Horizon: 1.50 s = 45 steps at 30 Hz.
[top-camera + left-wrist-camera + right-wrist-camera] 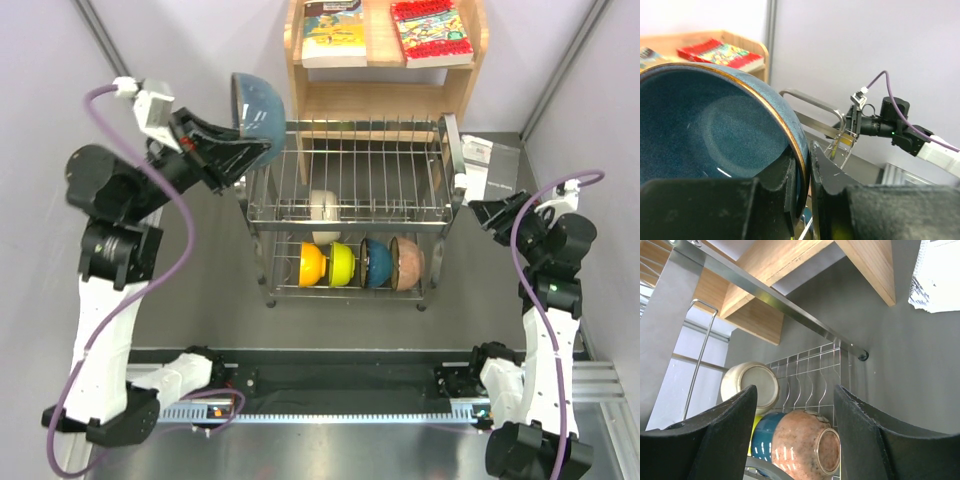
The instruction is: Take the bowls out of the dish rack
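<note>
My left gripper is shut on the rim of a large blue bowl, holding it tilted in the air above the left end of the dish rack. In the left wrist view the rim with its gold edge is pinched between the fingers of the left gripper, and the bowl fills the left side. A cream bowl stands on the lower tier. On the lower tier stand orange, lime-yellow, teal-blue and pinkish-tan bowls. My right gripper hangs open at the rack's right end, its jaws empty to the right of the pinkish-tan bowl.
A wooden shelf with books stands right behind the rack. A printed sheet lies on the table at the back right. A metal rail runs along the near edge between the arm bases.
</note>
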### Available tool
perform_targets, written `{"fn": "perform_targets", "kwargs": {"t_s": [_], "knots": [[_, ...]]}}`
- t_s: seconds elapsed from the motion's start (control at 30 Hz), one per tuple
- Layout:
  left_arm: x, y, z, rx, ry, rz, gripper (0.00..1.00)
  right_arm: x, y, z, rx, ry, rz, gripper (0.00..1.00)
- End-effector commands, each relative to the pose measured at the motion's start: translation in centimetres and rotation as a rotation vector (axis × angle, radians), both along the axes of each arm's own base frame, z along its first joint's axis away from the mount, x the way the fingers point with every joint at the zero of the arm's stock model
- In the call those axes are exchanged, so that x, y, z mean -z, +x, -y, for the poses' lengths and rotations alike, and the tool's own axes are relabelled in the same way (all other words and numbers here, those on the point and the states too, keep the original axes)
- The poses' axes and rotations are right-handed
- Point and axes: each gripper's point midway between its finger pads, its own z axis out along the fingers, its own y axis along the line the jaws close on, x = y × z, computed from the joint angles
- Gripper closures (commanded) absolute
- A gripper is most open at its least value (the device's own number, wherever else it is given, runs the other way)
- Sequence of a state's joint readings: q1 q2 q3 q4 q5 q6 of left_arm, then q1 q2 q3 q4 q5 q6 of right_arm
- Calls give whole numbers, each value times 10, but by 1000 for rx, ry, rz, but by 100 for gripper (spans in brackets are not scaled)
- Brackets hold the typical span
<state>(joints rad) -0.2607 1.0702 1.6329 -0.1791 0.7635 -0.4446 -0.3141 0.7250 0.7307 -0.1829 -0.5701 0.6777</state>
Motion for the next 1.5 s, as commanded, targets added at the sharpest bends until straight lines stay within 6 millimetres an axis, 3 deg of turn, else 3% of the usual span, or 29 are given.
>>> {"fn": "perform_targets", "kwargs": {"t_s": [0.0,0.07,0.17,0.23,0.3,0.33,0.37,0.43,0.57,0.63,0.73,0.97,1.1,1.3,1.47], "knots": [[-47,-29,-29,-164,-24,238,100,-23,-2,-4,-17,-31,88,38],[-40,-26,-36,-225,10,219,100,-22,-2,-4,-20,-37,85,38],[-33,-14,-64,-419,45,200,100,-22,-3,-4,-23,-50,85,38],[-19,-3,-86,-562,90,183,100,-24,-3,-3,-23,-59,90,38],[9,12,-102,-665,137,115,100,-27,-4,-4,-23,-65,95,39],[17,11,-107,-690,154,115,100,-26,-5,-3,-22,-64,88,39],[42,21,-107,-700,192,65,100,-30,-6,-4,-23,-67,93,39],[61,26,-113,-733,213,23,100,-43,-9,-5,-26,-82,116,39],[128,56,-120,-801,290,-144,100,-82,-22,-4,1,-140,189,38],[158,74,-129,-867,333,-229,100,-88,-26,-5,4,-147,198,38],[219,101,-130,-901,416,-377,100,-92,-28,-6,-2,-147,206,38],[278,130,-134,-954,464,-487,100,-87,-29,-8,-10,-142,193,38],[325,143,-126,-916,478,-634,100,-91,-31,-11,-16,-125,215,38],[396,148,-129,-914,557,-805,100,-82,-34,-11,-18,-135,200,38],[428,149,-143,-980,625,-905,100,-78,-33,-11,-19,-127,197,38]]}}
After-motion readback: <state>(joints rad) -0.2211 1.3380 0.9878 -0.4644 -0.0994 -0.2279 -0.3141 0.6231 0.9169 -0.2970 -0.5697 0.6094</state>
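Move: The left hand already holds the large blue bowl by its rim, high above the left end of the dish rack; the clear grey floor left of the rack lies about 12 cm ahead, 15 cm to its left and 55 cm below. The rack's middle is roughly 9 cm ahead, 14 cm right and 38 cm down, the yellow bowl 2 cm ahead, 6 cm right and 49 cm down. From the right hand, that floor spot is some 58 cm left, 5 cm ahead and 28 cm below. Keeping its pinch on the blue bowl's rim, the left hand first swings left with a slight draw back, then drops about 43 cm down past the rack's left side towards the grey floor, ending some 13 cm farther left and 13 cm farther forward, while the wrist turns roughly 80 degrees so the fingers go from pointing right to pointing forward and down. The right hand, empty and still open, rises about 8 cm and eases 3 cm back beside the rack's right end. ##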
